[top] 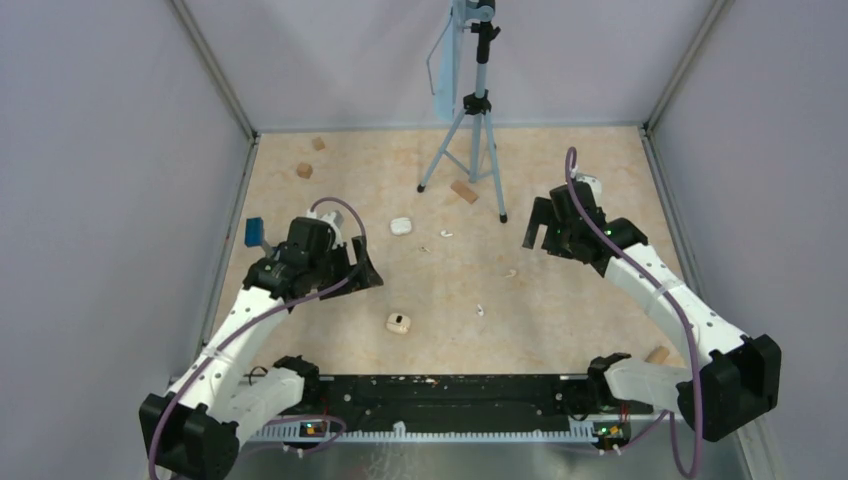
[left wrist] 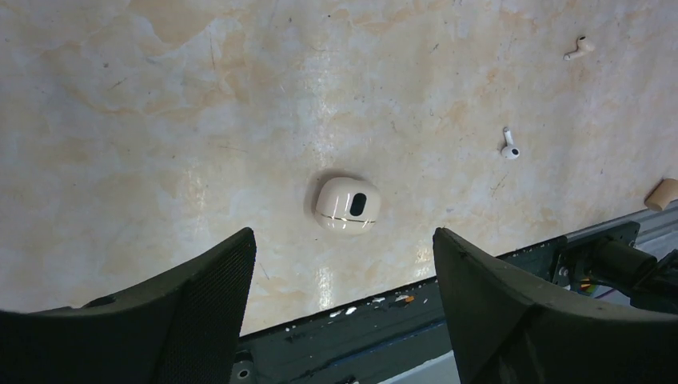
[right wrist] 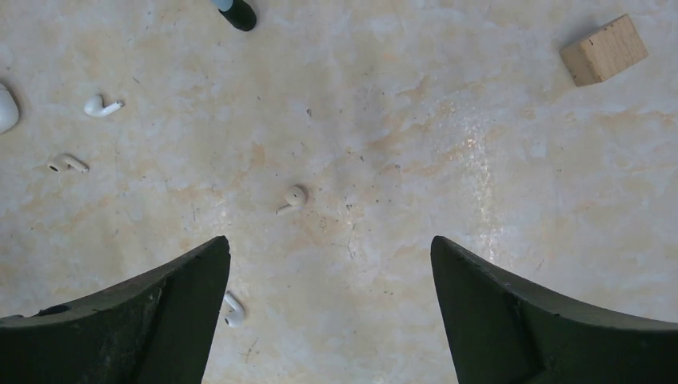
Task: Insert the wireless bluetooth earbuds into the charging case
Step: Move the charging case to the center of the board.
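Observation:
Two small rounded charging cases lie on the floor: a cream one (top: 399,323) (left wrist: 347,205) with a dark oval on top, and a white one (top: 401,226) farther back. Several tiny earbuds are scattered between the arms (top: 446,234) (top: 511,272) (top: 480,310). My left gripper (top: 352,268) (left wrist: 344,236) hovers open just short of the cream case, holding nothing. My right gripper (top: 541,233) (right wrist: 329,242) is open above bare floor. One cream earbud (right wrist: 294,197) lies just beyond its fingertips and a white earbud (right wrist: 232,310) sits beside its left finger. Two more earbuds (right wrist: 102,106) (right wrist: 67,164) lie at the far left.
A tripod (top: 470,120) stands at the back centre, one foot (right wrist: 236,12) showing in the right wrist view. Tan wooden blocks (top: 463,191) (top: 304,170) (right wrist: 604,50) (left wrist: 664,194) are scattered about. A blue object (top: 254,232) lies by the left wall. The black base rail (top: 430,390) runs along the near edge.

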### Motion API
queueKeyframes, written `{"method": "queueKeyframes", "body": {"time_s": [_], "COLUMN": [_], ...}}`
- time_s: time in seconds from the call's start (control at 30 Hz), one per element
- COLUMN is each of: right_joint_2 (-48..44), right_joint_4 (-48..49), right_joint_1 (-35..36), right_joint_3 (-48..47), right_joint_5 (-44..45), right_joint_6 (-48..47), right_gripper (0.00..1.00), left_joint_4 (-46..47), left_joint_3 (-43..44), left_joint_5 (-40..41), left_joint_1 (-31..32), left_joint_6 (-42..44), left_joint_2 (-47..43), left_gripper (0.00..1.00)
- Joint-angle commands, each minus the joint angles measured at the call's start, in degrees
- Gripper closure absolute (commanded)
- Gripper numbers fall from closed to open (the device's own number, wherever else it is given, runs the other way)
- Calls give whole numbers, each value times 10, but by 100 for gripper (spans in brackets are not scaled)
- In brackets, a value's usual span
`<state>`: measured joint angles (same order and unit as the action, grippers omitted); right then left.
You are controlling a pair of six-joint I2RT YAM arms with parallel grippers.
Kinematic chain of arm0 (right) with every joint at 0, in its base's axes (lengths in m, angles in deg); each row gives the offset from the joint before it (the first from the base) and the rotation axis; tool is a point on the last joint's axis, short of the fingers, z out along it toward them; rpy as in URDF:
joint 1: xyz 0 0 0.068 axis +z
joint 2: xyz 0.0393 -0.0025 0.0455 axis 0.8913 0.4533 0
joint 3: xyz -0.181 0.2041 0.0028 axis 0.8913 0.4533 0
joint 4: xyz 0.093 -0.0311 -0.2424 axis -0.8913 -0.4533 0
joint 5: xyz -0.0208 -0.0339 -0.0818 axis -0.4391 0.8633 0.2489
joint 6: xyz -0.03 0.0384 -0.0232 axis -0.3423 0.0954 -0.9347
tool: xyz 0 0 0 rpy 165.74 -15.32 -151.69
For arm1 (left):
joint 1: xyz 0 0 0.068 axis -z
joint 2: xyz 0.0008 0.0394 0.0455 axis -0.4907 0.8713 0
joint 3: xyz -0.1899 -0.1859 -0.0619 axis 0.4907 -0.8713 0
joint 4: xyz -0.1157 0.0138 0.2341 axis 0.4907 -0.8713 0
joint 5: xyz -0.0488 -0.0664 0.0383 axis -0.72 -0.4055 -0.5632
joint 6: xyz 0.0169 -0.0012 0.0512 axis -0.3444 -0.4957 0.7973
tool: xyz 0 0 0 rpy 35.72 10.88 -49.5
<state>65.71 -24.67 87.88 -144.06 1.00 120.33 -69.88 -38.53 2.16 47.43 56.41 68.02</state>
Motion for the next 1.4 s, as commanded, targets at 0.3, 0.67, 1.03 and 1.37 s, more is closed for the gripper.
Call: {"method": "queueKeyframes", "body": {"time_s": [0.3, 0.67, 1.03, 1.37], "right_joint_2": [-45, -70, -77, -75], "right_joint_4": [32, 41, 55, 56], "right_joint_1": [-3, -3, -3, -3], "right_joint_3": [21, 40, 54, 53], "right_joint_5": [-18, -40, -50, -48], "right_joint_6": [7, 15, 14, 11], "right_gripper": [7, 7, 7, 7], "left_joint_4": [4, -32, -14, 82], "left_joint_3": [-22, -12, 8, 22], "left_joint_5": [-21, 96, 122, 109], "left_joint_1": [11, 169, 248, 264], "left_joint_6": [-30, -77, -240, -242], "left_joint_2": [-18, 53, 158, 272], "left_gripper": [15, 15, 16, 16]}}
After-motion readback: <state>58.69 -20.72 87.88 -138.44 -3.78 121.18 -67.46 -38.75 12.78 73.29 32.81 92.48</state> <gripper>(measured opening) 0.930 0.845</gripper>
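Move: The beige charging case lies below the open left hand, roughly 4 cm back towards the base, 7 cm to its right and 12 cm down. A white earbud lies some 16 cm to the right of the case and 2 cm farther out; the white case is about 20 cm straight ahead of the beige one. From the right hand, the beige case is about 12 cm back, 29 cm left and 14 cm down. Left hand, staying open, sinks about 10 cm, swinging right and back towards the beige case, tipping more downward. ##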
